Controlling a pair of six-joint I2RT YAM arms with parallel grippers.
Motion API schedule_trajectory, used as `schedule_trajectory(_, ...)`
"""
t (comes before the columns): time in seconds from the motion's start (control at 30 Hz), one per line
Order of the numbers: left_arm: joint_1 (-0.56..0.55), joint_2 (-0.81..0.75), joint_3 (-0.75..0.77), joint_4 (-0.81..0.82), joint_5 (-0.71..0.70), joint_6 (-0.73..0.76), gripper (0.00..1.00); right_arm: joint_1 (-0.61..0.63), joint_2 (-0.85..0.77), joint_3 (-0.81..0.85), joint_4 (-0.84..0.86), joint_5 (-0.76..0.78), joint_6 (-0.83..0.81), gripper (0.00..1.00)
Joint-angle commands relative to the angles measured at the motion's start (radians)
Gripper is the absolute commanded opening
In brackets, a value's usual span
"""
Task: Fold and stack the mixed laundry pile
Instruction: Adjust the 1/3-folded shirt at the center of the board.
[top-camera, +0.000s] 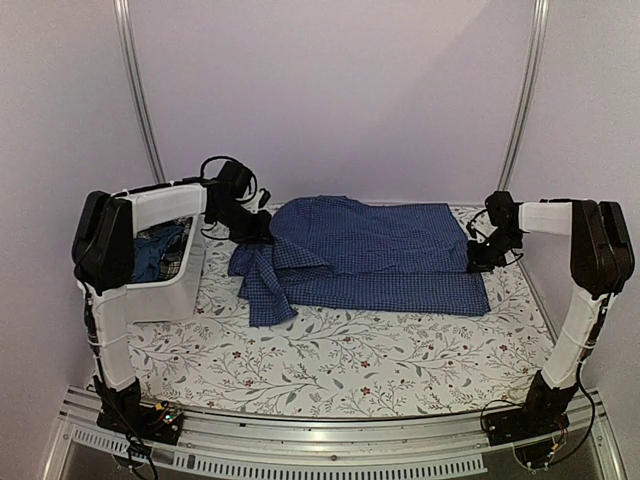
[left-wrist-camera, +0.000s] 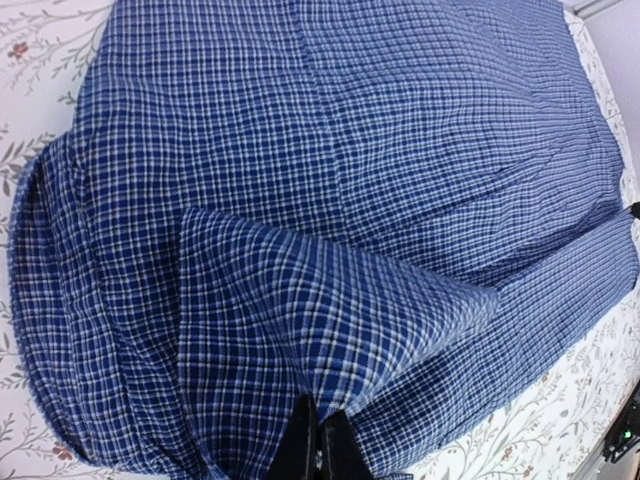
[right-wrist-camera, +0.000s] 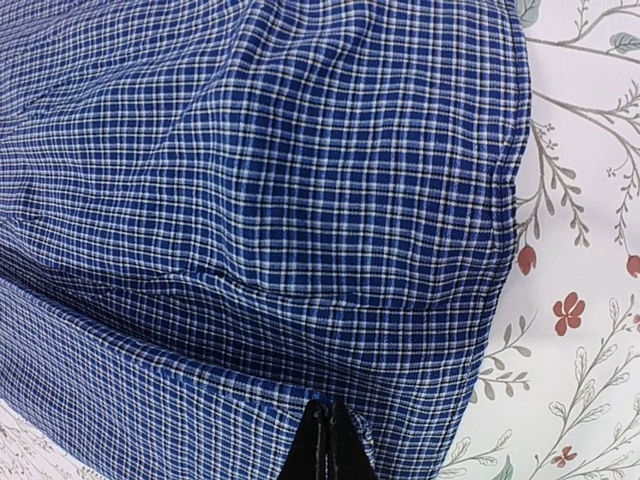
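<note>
A blue-and-white check shirt (top-camera: 370, 250) lies spread across the back of the floral tablecloth (top-camera: 350, 370). One sleeve (top-camera: 265, 290) trails toward the front at its left end. At the shirt's left end my left gripper (top-camera: 262, 228) is shut, and a fold of the check cloth (left-wrist-camera: 330, 300) is pinched and drawn taut at its tips (left-wrist-camera: 320, 415). My right gripper (top-camera: 478, 262) is shut at the shirt's right end, where its tips (right-wrist-camera: 325, 412) hold the cloth's edge (right-wrist-camera: 300, 250). The rest of the laundry pile (top-camera: 160, 250) shows as dark blue and plaid cloth inside the tub.
A white plastic tub (top-camera: 165, 295) stands at the table's left edge, under the left arm. Metal frame posts (top-camera: 140, 90) (top-camera: 525, 90) rise at the back corners. Bare floral tablecloth runs in front of the shirt down to the near rail (top-camera: 330, 440).
</note>
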Motion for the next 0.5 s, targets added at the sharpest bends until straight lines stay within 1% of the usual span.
schedule_trajectory(0.0, -0.001, 0.012, -0.049, -0.007, -0.032, 0.001, 0.00, -0.004, -0.003, 0.018, 0.036, 0.014, 0.010, 0.00)
schedule_trajectory(0.1, -0.001, 0.024, -0.064, -0.007, -0.063, -0.004, 0.00, -0.005, 0.022, 0.018, 0.041, 0.011, 0.010, 0.00)
schedule_trajectory(0.17, 0.001, 0.030, -0.064, -0.008, -0.092, -0.014, 0.00, -0.005, 0.035, 0.017, 0.039, 0.018, 0.039, 0.00)
schedule_trajectory(0.2, 0.002, 0.033, -0.059, -0.014, -0.103, -0.022, 0.03, -0.005, 0.040, 0.018, 0.034, 0.028, 0.044, 0.01)
schedule_trajectory(0.23, 0.004, 0.033, -0.049, -0.022, -0.105, -0.025, 0.15, -0.005, 0.044, 0.023, 0.027, 0.035, 0.049, 0.08)
schedule_trajectory(0.3, 0.004, 0.002, -0.049, -0.009, -0.101, -0.027, 0.44, -0.004, 0.046, 0.038, 0.006, 0.040, 0.061, 0.33)
schedule_trajectory(0.33, 0.001, -0.029, -0.067, 0.008, -0.100, -0.026, 0.55, -0.005, 0.039, 0.045, 0.000, 0.035, 0.068, 0.42)
schedule_trajectory(0.37, 0.001, -0.069, -0.102, 0.025, -0.110, -0.026, 0.64, -0.005, 0.020, 0.051, -0.002, 0.025, 0.072, 0.48)
schedule_trajectory(0.4, 0.001, -0.109, -0.134, 0.038, -0.120, -0.025, 0.71, -0.004, 0.005, 0.057, -0.004, 0.007, 0.083, 0.52)
schedule_trajectory(0.43, 0.002, -0.151, -0.166, 0.045, -0.128, -0.020, 0.75, -0.002, -0.016, 0.064, -0.004, -0.021, 0.092, 0.56)
schedule_trajectory(0.47, 0.002, -0.191, -0.199, 0.051, -0.133, -0.020, 0.77, 0.006, -0.032, 0.070, -0.004, -0.052, 0.098, 0.57)
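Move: The left hand holds the shirt's loose sleeve, whose middle lies some 7 cm back, 1 cm right and 5 cm below; the shirt body's middle is about 25 cm right, 2 cm ahead and 6 cm below, and the laundry basket's middle 27 cm left and 1 cm back, near hand height. The right hand pinches the right end of the fold right at its fingertips; from it the body's middle lies some 27 cm left, 3 cm ahead and 1 cm lower. The left hand, its shut fingers still holding the sleeve cloth, lowers about 3 cm towards the shirt while drifting some 2.5 cm left and slightly back, then opens to about three quarters and lets the gathered ridge go between its fingers. The right hand stays practically in place at the right end of the fold, dips about a centimetre as it starts to release, and opens roughly halfway, freeing the pinched cloth without dragging it. ##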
